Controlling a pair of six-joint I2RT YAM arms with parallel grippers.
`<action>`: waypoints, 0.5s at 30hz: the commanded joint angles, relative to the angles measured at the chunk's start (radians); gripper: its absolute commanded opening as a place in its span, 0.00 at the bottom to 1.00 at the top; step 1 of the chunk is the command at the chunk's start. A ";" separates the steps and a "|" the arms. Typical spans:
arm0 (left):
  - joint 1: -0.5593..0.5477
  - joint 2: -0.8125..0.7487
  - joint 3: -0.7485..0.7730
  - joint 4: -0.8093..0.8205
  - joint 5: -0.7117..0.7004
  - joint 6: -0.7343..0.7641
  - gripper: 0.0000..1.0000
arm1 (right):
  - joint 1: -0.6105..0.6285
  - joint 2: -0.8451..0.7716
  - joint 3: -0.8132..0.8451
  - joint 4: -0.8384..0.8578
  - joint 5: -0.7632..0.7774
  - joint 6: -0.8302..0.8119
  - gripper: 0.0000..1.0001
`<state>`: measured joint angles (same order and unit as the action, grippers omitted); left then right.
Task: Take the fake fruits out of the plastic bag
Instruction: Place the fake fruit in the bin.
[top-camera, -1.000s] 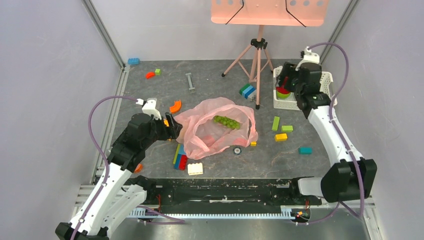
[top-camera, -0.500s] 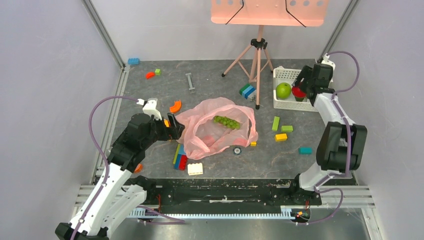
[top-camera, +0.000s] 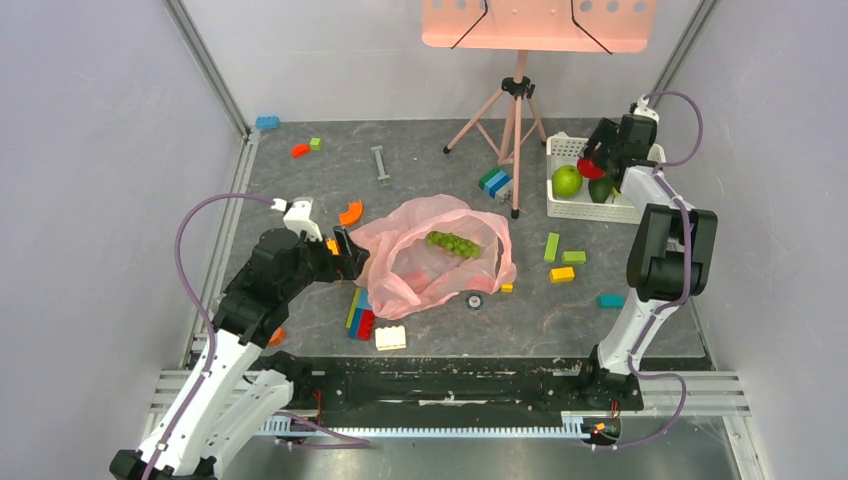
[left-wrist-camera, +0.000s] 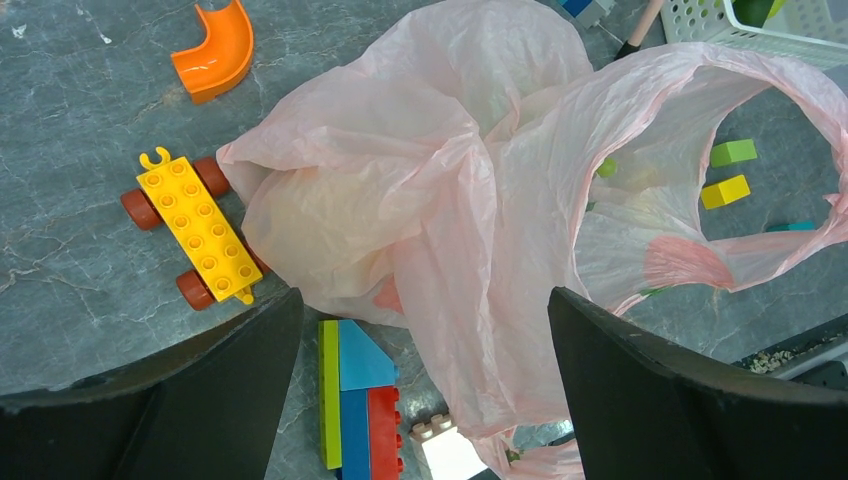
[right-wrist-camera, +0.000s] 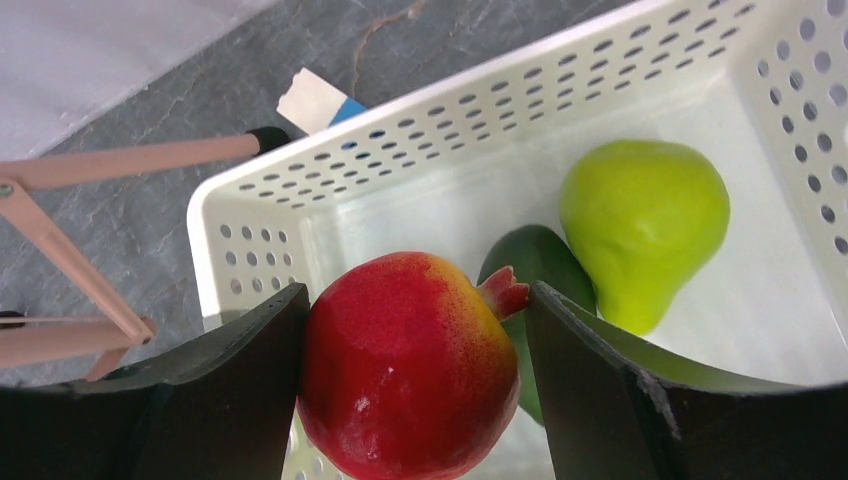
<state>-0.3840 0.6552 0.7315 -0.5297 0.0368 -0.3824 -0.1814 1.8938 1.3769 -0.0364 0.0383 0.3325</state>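
Observation:
The pink plastic bag (top-camera: 400, 225) lies crumpled in the middle of the table, mouth open, with green grapes (top-camera: 452, 243) inside. My left gripper (top-camera: 348, 255) hovers at its left edge, open. In the left wrist view the bag (left-wrist-camera: 420, 170) spreads between and beyond the wide jaws of that gripper (left-wrist-camera: 422, 300). My right gripper (right-wrist-camera: 415, 300) is shut on a red fruit (right-wrist-camera: 410, 360) with a small crown, above the white basket (right-wrist-camera: 450, 130). In the basket lie a green pear (right-wrist-camera: 645, 225), a dark green avocado (right-wrist-camera: 535, 260) and a green apple (top-camera: 567, 181).
A pink tripod (top-camera: 515, 120) stands just left of the basket (top-camera: 580, 210). Coloured blocks lie around the bag: a yellow wheeled block (left-wrist-camera: 195, 225), an orange curved piece (left-wrist-camera: 220, 50), a stacked green, blue and red block (left-wrist-camera: 355, 400), and several more at the right (top-camera: 562, 262).
My right arm has come down, bringing the red fruit lower over the back middle of the basket. The left gripper's jaws have spread a little wider.

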 joint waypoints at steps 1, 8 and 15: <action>-0.003 -0.006 -0.001 0.019 0.026 0.024 0.98 | -0.004 0.053 0.101 0.039 0.014 -0.022 0.74; -0.003 0.000 -0.002 0.019 0.025 0.025 0.98 | -0.004 0.174 0.221 0.038 0.020 -0.017 0.75; -0.003 0.021 0.002 0.019 0.024 0.028 0.99 | -0.004 0.252 0.303 0.039 0.030 -0.015 0.78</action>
<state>-0.3840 0.6636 0.7307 -0.5293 0.0372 -0.3824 -0.1818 2.1151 1.5997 -0.0307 0.0566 0.3218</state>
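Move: My right hand holds the pomegranate over the left half of the bin, whose middle lies about 6 cm to the right, 1 cm ahead and 9 cm below. Some 8 cm below the hand, the green apple is roughly 5 cm left and level with it, the avocado 4 cm right and 1 cm back, and the pear 10 cm right and 3 cm ahead. From my left hand the bin is about 31 cm ahead, 58 cm right and 17 cm below. I keep the pomegranate pinched in my right hand and carry it about 5 cm forward, past the apple and avocado towards the clear patch beside the bin's far wall. It goes almost level at first, then sinks some 2 cm on the way, with the wrist holding its slant and the fingers not yet opening. ##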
